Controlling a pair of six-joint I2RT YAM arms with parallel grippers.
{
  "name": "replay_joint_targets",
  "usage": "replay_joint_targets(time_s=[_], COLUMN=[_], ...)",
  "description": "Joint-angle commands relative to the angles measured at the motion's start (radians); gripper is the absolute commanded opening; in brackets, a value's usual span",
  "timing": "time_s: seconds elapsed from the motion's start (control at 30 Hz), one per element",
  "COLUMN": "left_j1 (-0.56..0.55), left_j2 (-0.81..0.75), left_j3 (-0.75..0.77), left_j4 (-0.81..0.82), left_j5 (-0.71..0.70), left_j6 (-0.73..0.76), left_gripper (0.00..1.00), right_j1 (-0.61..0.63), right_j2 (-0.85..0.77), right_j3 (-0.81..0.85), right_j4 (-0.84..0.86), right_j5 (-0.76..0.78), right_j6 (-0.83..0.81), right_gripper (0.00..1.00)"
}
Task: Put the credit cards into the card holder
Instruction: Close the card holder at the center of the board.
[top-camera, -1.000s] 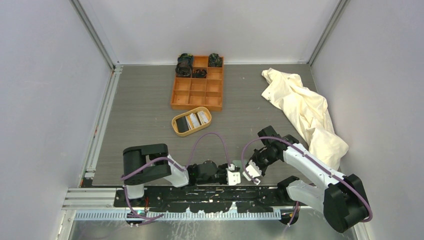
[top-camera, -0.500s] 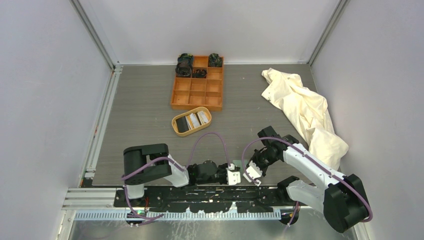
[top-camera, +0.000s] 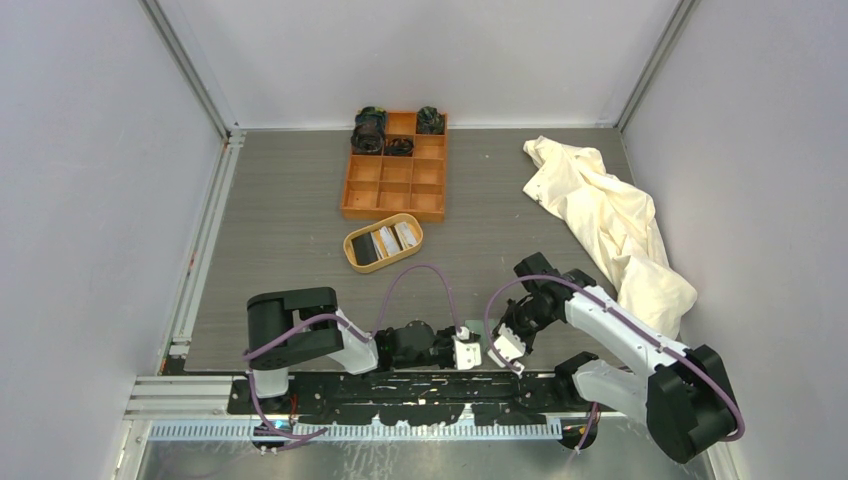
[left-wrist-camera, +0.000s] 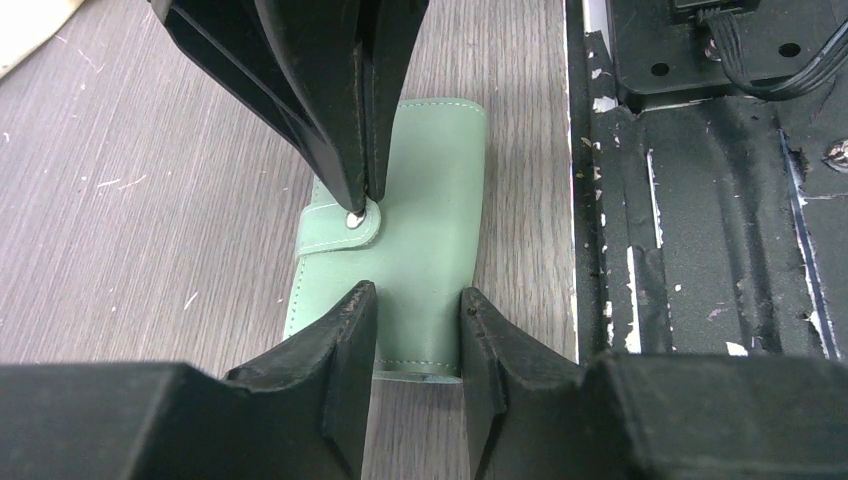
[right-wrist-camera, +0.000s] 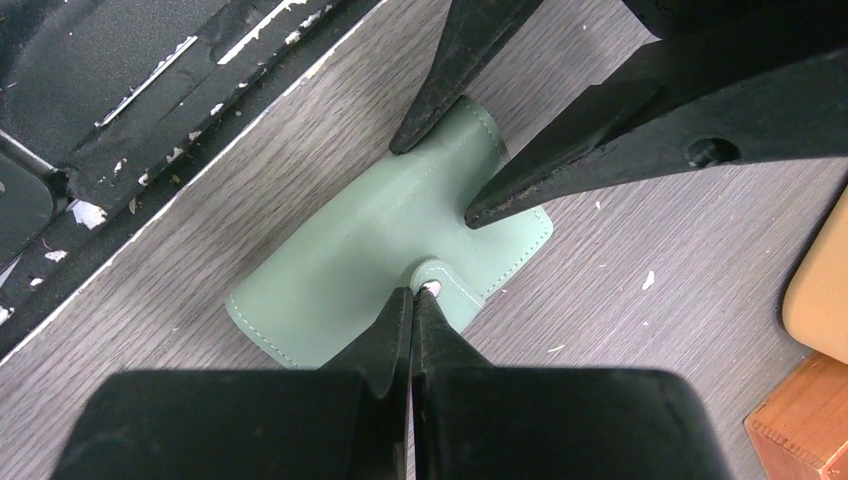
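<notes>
The sage-green card holder (left-wrist-camera: 430, 170) (right-wrist-camera: 330, 260) lies folded shut at the table's near edge, barely showing between the two grippers (top-camera: 487, 349). My left gripper (left-wrist-camera: 417, 300) (top-camera: 468, 351) pinches one short end, with one finger on top of the soft leather and the other at its edge. My right gripper (right-wrist-camera: 413, 292) (top-camera: 500, 350) is shut, its joined tips resting on the snap of the strap tab (left-wrist-camera: 345, 225). The credit cards (top-camera: 388, 239) lie in the oval tan tray (top-camera: 352, 255) farther back.
An orange compartment box (top-camera: 395, 180) with dark items in its back cells (top-camera: 370, 130) stands behind the tray. A crumpled cream cloth (top-camera: 610, 225) covers the right side. The black base rail (left-wrist-camera: 700, 200) runs right beside the card holder.
</notes>
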Motion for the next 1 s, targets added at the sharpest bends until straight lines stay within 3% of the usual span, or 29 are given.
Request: replay_joint_targets(time_s=[0.0,0.23,0.47,0.97], left_j1=[0.047,0.048,0.049,0.058], left_j2=[0.035,0.035,-0.024,-0.162], left_j3=[-0.011,-0.02,-0.065,-0.152], left_j4=[-0.091,-0.017,0.104,0.147], left_j5=[-0.111,-0.098,-0.117,-0.113], left_j6=[-0.018,-0.046,-0.128,-0.28], left_gripper=[0.35,0.42,0.55,0.57], right_j1=[0.037,0.106,0.159,0.261], right_j2=[0.01,0.024,0.048,0.091], right_j3=[-0.039,-0.029,-0.031,-0.012], right_j4=[-0.117,-0.098,-0.094,-0.055], right_j5=[0.029,0.087,0.147,0.22], right_j6=[-0.007,0.044,0.071,0.184], right_gripper=[0.01,0.01,0.01,0.01])
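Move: The card holder lies flat under both hands, its middle about 4 cm to the left hand's right, 1 cm ahead and 1 cm below. From the right hand it is about 2 cm back, 1 cm to the left and 1 cm below. Its snap button sits roughly 3 cm ahead of and 4 cm right of the left hand, right under the closed right fingertips. From the holder, the card basket is some 22 cm ahead and 20 cm left, the cream cloth 24 cm ahead and 29 cm right. Leftward, with some forward drift, the left hand draws back about 4 cm from the holder's left end after a brief pause, fingers opening from their squeeze on it while the wrist turns some 10 degrees counter-clockwise and tips. The right hand stays with shut fingertips pressing down on the snap, sinking about half a centimetre and rolling its left side down some 10 degrees. ##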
